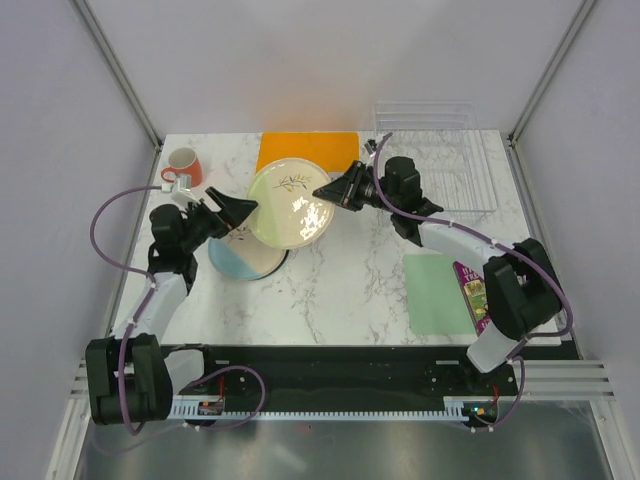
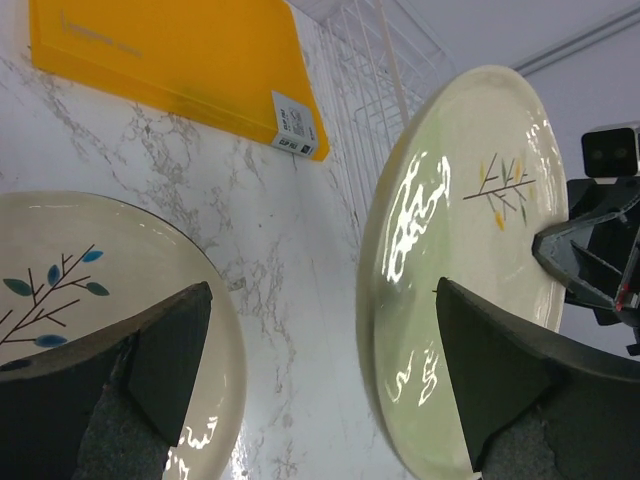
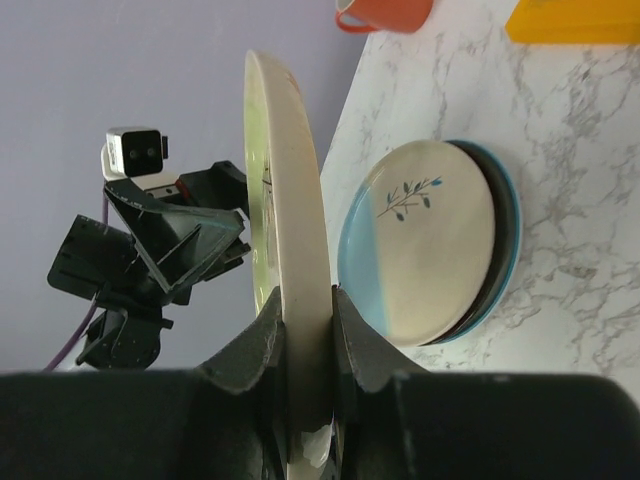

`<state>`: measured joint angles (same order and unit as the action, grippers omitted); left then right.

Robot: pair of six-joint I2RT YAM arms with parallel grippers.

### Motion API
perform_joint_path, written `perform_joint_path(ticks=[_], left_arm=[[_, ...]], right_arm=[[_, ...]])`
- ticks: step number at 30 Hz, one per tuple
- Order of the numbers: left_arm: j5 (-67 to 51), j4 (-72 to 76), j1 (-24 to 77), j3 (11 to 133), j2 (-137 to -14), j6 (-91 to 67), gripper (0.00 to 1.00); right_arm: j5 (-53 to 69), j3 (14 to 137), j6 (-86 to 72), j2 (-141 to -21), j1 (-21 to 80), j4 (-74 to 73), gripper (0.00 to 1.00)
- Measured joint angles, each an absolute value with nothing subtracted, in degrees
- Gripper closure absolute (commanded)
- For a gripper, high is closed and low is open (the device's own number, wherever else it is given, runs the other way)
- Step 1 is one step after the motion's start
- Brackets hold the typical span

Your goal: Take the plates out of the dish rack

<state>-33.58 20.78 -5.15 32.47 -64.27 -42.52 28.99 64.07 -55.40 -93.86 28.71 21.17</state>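
A cream plate with a sprig [image 1: 288,205] hangs nearly flat above the table, and my right gripper [image 1: 335,192] is shut on its right rim. The right wrist view shows that plate [image 3: 290,200] edge-on, clamped between the fingers of the right gripper [image 3: 308,300]. My left gripper [image 1: 240,210] stands open at the plate's left rim. In its wrist view the plate [image 2: 470,250] is seen beside the right finger. Below lies a blue-and-cream plate [image 1: 240,262] on top of a stack. The wire dish rack [image 1: 440,160] stands at the back right, with no plate showing in it.
An orange board [image 1: 307,152] lies at the back centre. An orange-red mug [image 1: 183,166] stands at the back left. A green mat [image 1: 438,292] and a small package [image 1: 470,290] lie at the front right.
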Motion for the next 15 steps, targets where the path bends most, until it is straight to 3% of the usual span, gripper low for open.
perform_joint_path(ticks=[5, 6, 8, 11, 13, 15], left_arm=[[-33.58, 22.81, -3.51, 32.47, -65.14, -43.27, 0.05], [-33.58, 23.11, -3.27, 32.47, -65.23, -43.38, 0.27], [-33.63, 23.75, -2.85, 32.47, -65.49, -43.92, 0.47], [-34.37, 25.80, -2.42, 32.56, -65.54, -44.88, 0.98], [-35.97, 27.14, -2.94, 32.88, -65.23, -50.46, 0.98], [-36.21, 26.94, -2.96, 33.23, -64.64, -53.93, 0.98]], right_arm=[[30.83, 62.78, -60.64, -97.82, 30.74, 26.85, 1.00], [31.46, 62.57, -62.00, -98.54, 31.05, 28.64, 1.00], [32.69, 62.02, -64.82, -99.63, 31.33, 32.14, 1.00], [33.36, 61.30, -67.64, -101.25, 31.38, 35.97, 1.00], [34.22, 60.38, -70.24, -102.41, 30.74, 37.80, 1.00], [35.68, 60.07, -71.50, -103.44, 30.13, 40.36, 0.94]])
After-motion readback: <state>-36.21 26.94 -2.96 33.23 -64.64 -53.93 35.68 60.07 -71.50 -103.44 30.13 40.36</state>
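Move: The plate, held by its right rim in the right gripper, stands tilted in the air with its middle about 10 cm to the right of the left hand and roughly level with it. From the left hand, the plate stack lies some 18 cm below and 2 cm ahead, the mug about 20 cm ahead and 16 cm left, the orange board about 24 cm ahead and 12 cm right. From the right hand, the waiting left gripper is about 16 cm left and 5 cm lower, the stack 15 cm left, 2 cm ahead and 23 cm down. The right hand keeps its grip and brings the plate about 3 cm to the left, sinking about 3 cm and turning roughly 15 degrees, so that the free left rim goes in between the left gripper's wide-open fingers. The left hand eases about 2.5 cm right to meet it, then shuts its fingers on that rim while rising some 3 cm and rolling about 10 degrees, its left side dipping. ##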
